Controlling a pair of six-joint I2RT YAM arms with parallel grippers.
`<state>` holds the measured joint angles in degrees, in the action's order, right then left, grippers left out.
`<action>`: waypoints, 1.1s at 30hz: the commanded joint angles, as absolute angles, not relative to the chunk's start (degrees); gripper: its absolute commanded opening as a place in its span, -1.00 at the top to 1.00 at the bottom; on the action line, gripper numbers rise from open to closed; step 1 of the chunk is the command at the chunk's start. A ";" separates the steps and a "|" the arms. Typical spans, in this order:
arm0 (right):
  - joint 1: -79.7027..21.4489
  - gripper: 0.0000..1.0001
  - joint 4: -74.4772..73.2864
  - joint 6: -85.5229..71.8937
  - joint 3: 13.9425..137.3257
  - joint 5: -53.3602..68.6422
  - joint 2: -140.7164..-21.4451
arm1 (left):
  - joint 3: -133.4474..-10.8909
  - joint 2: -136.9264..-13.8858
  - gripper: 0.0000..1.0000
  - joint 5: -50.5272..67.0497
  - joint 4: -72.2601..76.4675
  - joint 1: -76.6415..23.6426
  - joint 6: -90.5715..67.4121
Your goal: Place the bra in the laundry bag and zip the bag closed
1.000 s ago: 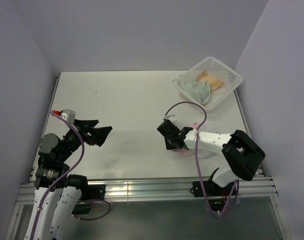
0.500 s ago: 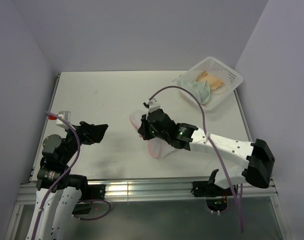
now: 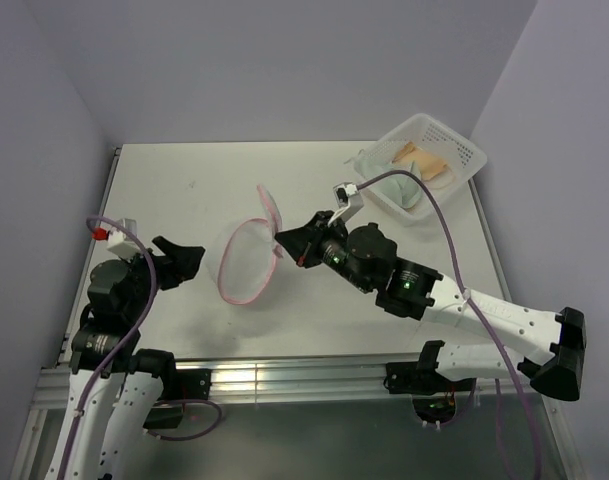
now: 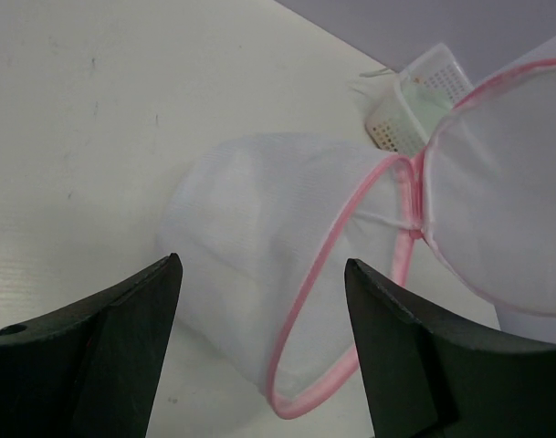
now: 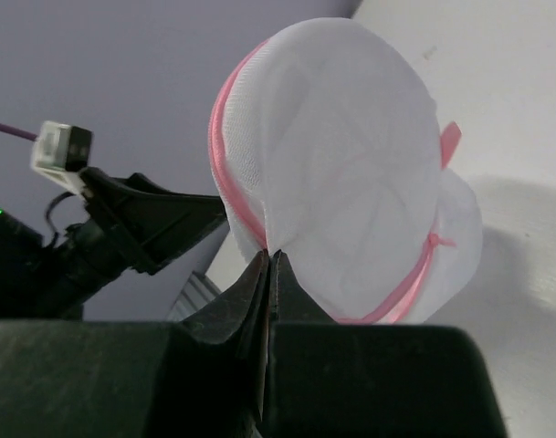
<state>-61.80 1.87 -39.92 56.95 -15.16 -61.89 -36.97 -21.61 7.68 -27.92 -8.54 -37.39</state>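
The laundry bag (image 3: 242, 265) is a white mesh pouch with a pink zipper rim. It hangs above the table, open, with its round flap (image 4: 506, 192) standing up. My right gripper (image 3: 282, 243) is shut on the bag's rim (image 5: 259, 239) from the right. My left gripper (image 3: 192, 262) is open just left of the bag. In the left wrist view the bag's lower rim (image 4: 300, 401) hangs between the spread fingers (image 4: 122, 338), touching neither. The pale green bra (image 3: 396, 185) lies in the white basket (image 3: 462, 150) at the back right.
The basket (image 4: 414, 100) also holds a peach garment (image 3: 424, 160). The white table (image 3: 204, 190) is walled at the back and on both sides. My right arm reaches across the middle of the table, its purple cable (image 3: 424, 200) looping up near the basket.
My right arm has swung left and lifted the bag off the table, bringing it up to the left gripper. The bag now hangs open. The left gripper's fingers have narrowed slightly.
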 commanded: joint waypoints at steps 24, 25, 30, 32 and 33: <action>-45.26 1.00 16.08 -50.19 34.10 -4.75 -60.03 | -28.82 -42.52 -0.60 0.35 -8.96 -35.32 -47.38; -45.26 1.00 16.34 -50.10 33.93 -4.57 -59.94 | -30.05 -43.67 -0.61 -1.48 -9.14 -35.77 -46.76; -45.35 1.00 17.31 -49.66 33.75 -2.38 -59.85 | -30.41 -52.81 -0.22 -2.63 -5.72 -36.30 -45.35; -45.26 1.00 17.40 -49.48 33.40 -1.67 -59.94 | -30.59 -56.05 0.44 -4.82 -4.66 -36.39 -45.00; -45.26 1.00 17.49 -49.40 33.31 -1.32 -59.77 | -30.67 -56.77 0.59 -5.62 -4.40 -36.30 -44.83</action>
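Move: The right hand already pinches the laundry bag by its rim. The rim's free left edge, which the open left hand goes for, hangs about 6 cm right of the left hand, 1 cm ahead and 4 cm lower; from the right hand it is some 13 cm left, 2 cm back and 13 cm lower. From the left hand, the right gripper's tips are about 18 cm right, level fore and aft, 9 cm higher. Left hand sinks rightward about 18 cm and pinches the rim's left edge; the right lowers the bag 14 cm. ##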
